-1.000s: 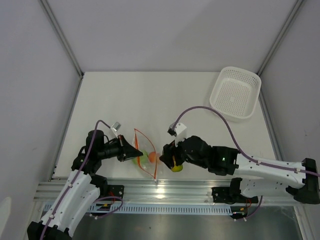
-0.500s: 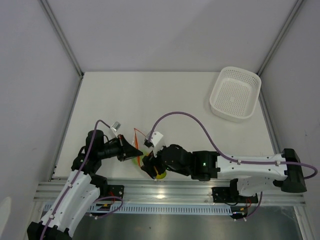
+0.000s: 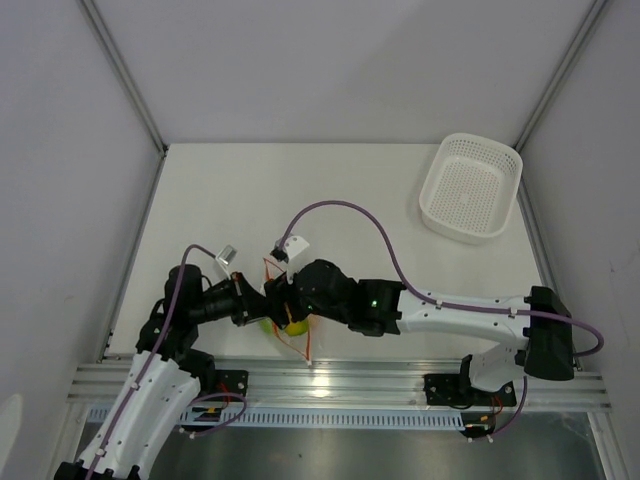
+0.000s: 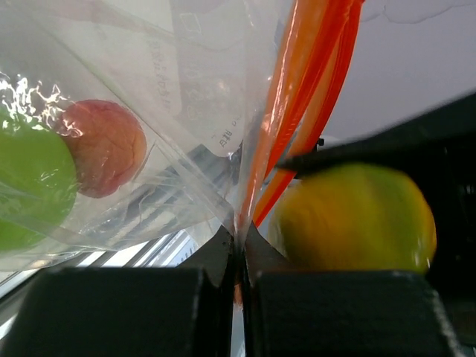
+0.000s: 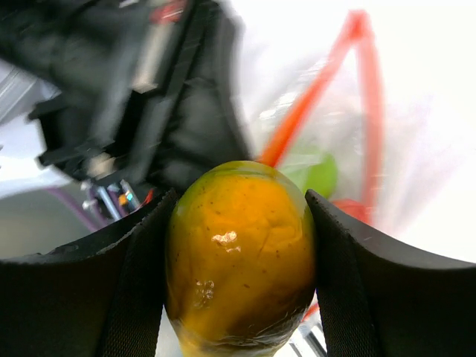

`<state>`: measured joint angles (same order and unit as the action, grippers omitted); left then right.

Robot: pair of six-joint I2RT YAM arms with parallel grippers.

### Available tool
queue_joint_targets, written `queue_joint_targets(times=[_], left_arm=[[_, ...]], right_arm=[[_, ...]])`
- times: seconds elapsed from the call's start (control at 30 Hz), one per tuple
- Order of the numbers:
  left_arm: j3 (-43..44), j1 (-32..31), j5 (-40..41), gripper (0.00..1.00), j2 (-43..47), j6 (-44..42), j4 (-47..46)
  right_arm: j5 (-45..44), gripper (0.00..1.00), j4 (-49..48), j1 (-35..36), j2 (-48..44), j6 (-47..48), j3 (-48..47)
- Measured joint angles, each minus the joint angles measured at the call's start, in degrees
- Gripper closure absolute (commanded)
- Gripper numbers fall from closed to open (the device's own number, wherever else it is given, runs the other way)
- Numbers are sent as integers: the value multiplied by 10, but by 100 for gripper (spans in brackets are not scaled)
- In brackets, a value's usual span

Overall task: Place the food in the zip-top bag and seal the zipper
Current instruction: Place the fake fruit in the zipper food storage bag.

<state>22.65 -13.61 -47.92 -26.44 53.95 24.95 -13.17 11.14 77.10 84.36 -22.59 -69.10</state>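
The clear zip-top bag (image 4: pixel 186 89) hangs from my left gripper (image 4: pixel 239 245), which is shut on the mouth edge at the red-orange zipper (image 4: pixel 297 97). Inside the bag lie a lime-green ball (image 4: pixel 30 186) and a red-orange piece (image 4: pixel 104 147). My right gripper (image 5: pixel 238 260) is shut on the yellow-orange fruit (image 5: pixel 238 253), its fingers pressed against both sides. That fruit (image 4: pixel 353 219) sits right at the bag's open mouth, beside the zipper strips. From above, both grippers meet near the table's front edge, left gripper (image 3: pixel 258 305) against right gripper (image 3: pixel 292 318).
A white perforated basket (image 3: pixel 470 185) stands at the back right of the table. The metal rail (image 3: pixel 320 385) runs along the near edge just below the bag. Grey walls close in the table on three sides.
My right arm has swung left with the yellow-orange fruit, from beside the bag to its open mouth. The left gripper keeps its grip on the bag edge.
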Motion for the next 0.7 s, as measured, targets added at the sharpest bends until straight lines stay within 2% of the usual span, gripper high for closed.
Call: queue_joint_targets(times=[0.13, 0.43, 0.63, 0.7], left_arm=[[0, 0, 2, 100, 10, 0, 7], [0, 0, 4, 99, 1, 1, 5], [0, 0, 4, 99, 2, 1, 2], [0, 0, 4, 99, 1, 1, -2]], right_arm=[[-6, 94, 2, -32, 0, -24, 14], [-30, 92, 20, -49, 0, -31, 29], [-46, 79, 33, -57, 1, -31, 29], [-46, 69, 33, -57, 5, -31, 28]])
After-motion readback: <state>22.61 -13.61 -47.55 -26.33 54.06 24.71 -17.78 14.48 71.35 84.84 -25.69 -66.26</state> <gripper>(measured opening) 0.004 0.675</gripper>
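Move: The right hand holds the mango just outside the bag; the centre of the open zipper mouth lies about 4 cm ahead of it, 1 cm to the left and 4 cm lower. Inside the bag, the green fruit sits some 3 cm ahead, 7 cm left and 9 cm down, with the peach about 4 cm to the right of the green one. From the left fingers, pinching the zipper lip, the mouth's centre is roughly 5 cm right, 1 cm back and 3 cm down. Still gripping the mango, the right hand carries it around to the bag's mouth, about 5 cm forward while easing some 3.5 cm right and as much down, turning roughly 10 degrees clockwise, fast at first and then slowing. The left hand stays in place and keeps its pinch on the zipper lip, holding the mouth open. ##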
